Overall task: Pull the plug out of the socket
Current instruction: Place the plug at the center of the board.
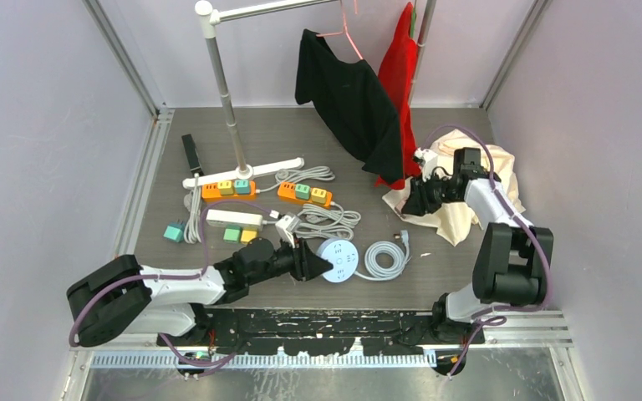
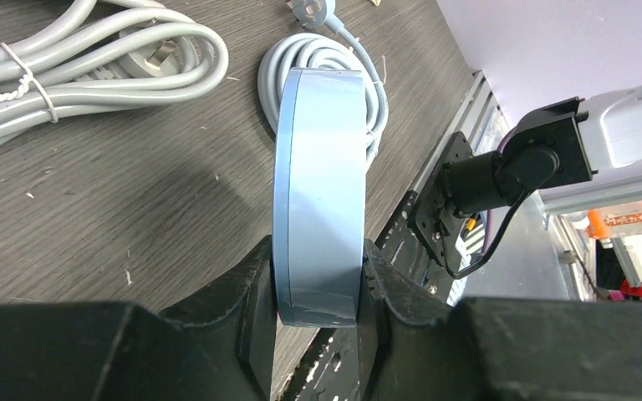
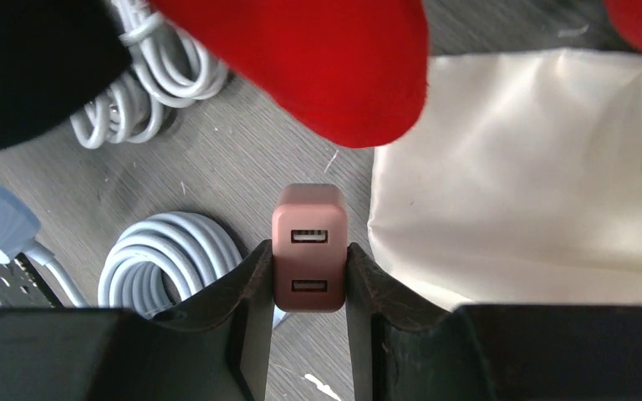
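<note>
The socket (image 1: 338,261) is a round light-blue disc near the table's front. My left gripper (image 1: 313,263) is shut on its rim; in the left wrist view the socket (image 2: 322,184) stands on edge between the two black fingers of this gripper (image 2: 318,276). The plug (image 3: 310,246) is a small pink block with two USB ports. My right gripper (image 3: 310,267) is shut on its sides and holds it above the table, apart from the socket. In the top view the right gripper (image 1: 410,200) hangs by the cream cloth, and the plug is hard to make out there.
A coiled grey cable (image 1: 384,259) lies right of the socket. Two orange power strips (image 1: 226,190) (image 1: 305,194), a white strip (image 1: 234,219) and loose adapters lie at the left. A clothes rack pole (image 1: 226,100) with a black shirt (image 1: 347,92) and red garment (image 1: 397,75) stands behind. Cream cloth (image 1: 460,209) lies at the right.
</note>
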`<state>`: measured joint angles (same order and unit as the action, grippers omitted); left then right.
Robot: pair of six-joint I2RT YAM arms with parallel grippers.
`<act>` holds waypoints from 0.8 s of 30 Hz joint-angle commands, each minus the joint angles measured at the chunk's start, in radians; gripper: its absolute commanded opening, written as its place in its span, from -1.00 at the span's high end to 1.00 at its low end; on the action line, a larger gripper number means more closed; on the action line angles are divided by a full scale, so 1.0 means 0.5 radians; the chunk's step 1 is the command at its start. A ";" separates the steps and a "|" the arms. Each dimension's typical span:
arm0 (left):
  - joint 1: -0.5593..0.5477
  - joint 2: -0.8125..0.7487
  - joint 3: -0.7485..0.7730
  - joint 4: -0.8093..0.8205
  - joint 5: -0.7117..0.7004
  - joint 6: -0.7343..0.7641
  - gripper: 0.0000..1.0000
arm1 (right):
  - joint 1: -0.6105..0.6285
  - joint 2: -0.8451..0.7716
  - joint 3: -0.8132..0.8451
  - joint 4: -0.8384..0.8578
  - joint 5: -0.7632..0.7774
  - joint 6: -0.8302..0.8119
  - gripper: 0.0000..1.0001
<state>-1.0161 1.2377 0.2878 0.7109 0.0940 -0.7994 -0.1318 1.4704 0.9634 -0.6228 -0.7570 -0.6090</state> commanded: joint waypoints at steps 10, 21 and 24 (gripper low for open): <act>-0.062 -0.052 0.016 0.099 -0.013 0.159 1.00 | 0.006 0.221 0.135 0.142 0.382 0.493 0.17; -0.145 -0.117 0.016 0.106 -0.033 0.262 1.00 | -0.094 -0.179 0.115 0.092 0.284 0.332 -0.22; -0.169 -0.156 0.019 0.104 -0.033 0.336 1.00 | -0.178 -0.352 0.061 -0.064 -0.163 0.065 -0.24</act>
<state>-1.0798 1.2121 0.2874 0.6922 0.0673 -0.6968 -0.1738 1.4197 0.9913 -0.5854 -0.5854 -0.4259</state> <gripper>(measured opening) 0.332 0.608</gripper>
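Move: The right gripper already holds the pink plug. The spot for it, on the cream cloth just inside its left edge, lies about 5 cm below, 2 cm to the right and 1 cm ahead. The cloth's middle is some 15 cm right and 7 cm ahead; the coiled white cord lies about 14 cm back and 6 cm left, its cord plug about 8 cm straight back. From the left hand the spot is roughly 17 cm ahead and 24 cm right, 6 cm lower. Lower the right gripper about 4 cm onto the left edge of the cream cloth, easing right while the fingers tip down and swing a little clockwise. Open the fingers to let go of the pink plug there, then lift some 5 cm, still drifting right and slightly forward. Keep the left fingers pinched on the round socket's rim, drifting back only 1 to 2 cm. ##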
